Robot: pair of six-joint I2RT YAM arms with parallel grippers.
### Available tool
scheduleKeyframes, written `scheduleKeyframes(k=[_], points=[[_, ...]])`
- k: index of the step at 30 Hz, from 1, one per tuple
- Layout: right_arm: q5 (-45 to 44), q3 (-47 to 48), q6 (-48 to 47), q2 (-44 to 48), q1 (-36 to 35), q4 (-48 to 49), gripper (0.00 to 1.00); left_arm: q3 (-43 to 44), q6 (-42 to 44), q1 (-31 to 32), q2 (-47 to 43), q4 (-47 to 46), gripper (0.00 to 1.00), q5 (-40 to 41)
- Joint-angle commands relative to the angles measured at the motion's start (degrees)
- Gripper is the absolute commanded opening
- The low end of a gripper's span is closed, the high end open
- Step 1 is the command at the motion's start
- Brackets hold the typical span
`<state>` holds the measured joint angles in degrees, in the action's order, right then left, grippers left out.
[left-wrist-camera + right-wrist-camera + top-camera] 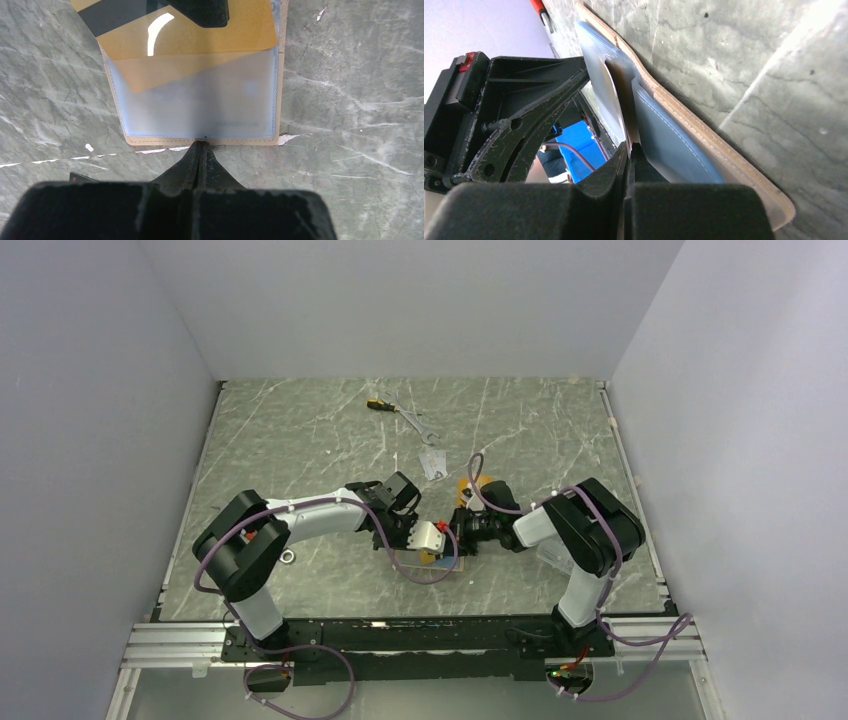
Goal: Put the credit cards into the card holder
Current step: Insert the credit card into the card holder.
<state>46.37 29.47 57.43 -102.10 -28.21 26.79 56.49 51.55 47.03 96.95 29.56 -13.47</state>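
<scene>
The tan card holder (pixel 150 141) lies open on the table, its clear blue-tinted pocket facing up. The orange card (pixel 200 45), with a black stripe, sits slanted with its lower part inside that pocket. My right gripper (pixel 630 146) is shut on the card's edge (pixel 606 95), over the holder (pixel 684 125); one of its fingers (pixel 200 12) shows at the top of the left wrist view. My left gripper (pixel 200 145) is shut with nothing between the fingers, its tips touching the holder's near edge. In the top view both grippers (pixel 432 540) (pixel 462 532) meet over the holder (pixel 435 560).
A silver-grey card (pixel 432 462) lies behind the grippers, with an orange thing (pixel 463 486) next to it. A screwdriver (pixel 377 404) and a wrench (pixel 420 425) lie at the back. A small ring (pixel 287 557) lies by the left arm. A clear box (pixel 550 552) sits under the right arm.
</scene>
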Motion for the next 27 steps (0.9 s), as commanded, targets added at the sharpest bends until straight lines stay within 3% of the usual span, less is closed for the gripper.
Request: scheduleKeyframes(k=[1,20,25,27], points=[[-8.13,-1.5,2.27,-0.96,-0.2,2.9,0.0,-2.78,0.96,0.94,2.39,3.26,0.0,-0.69],[-10.84,-3.4,6.89,-1.51,-3.09,7.71,0.0,-4.76,2.22,1.94,2.12,2.27,0.0,-0.62],[-11.26,-2.66,5.88,-1.49,-3.25,5.01,0.25,-4.99,2.62,1.93,1.67,2.48,0.0,-0.16],[-12.28,-1.98,3.74,0.14,-3.43,0.45,0.39,-4.83,2.61,1.95,1.46,2.8,0.0,-0.29]])
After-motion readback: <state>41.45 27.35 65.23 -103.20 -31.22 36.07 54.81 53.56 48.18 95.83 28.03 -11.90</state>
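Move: The gold card is already between my right fingers, its long leading edge in the clear pocket. The middle of that card holder pocket lies about 4 cm to the left of my right fingertips, 1 cm ahead and 1 cm lower. Orange cards lie about 11 cm ahead and 9 cm to the right, grey cards some 17 cm straight ahead. From my left fingertips the pocket is 3 cm to the right, level; a black case sits 9 cm ahead, 5 cm left. With my left hand's shut fingertips staying on the left edge of the card holder, I edge my right hand forward a touch, then push the pinched gold card left, deeper into the pocket, about 1.5 cm, turning it a few degrees clockwise. There I stop and part my right fingers, letting go of the card. ##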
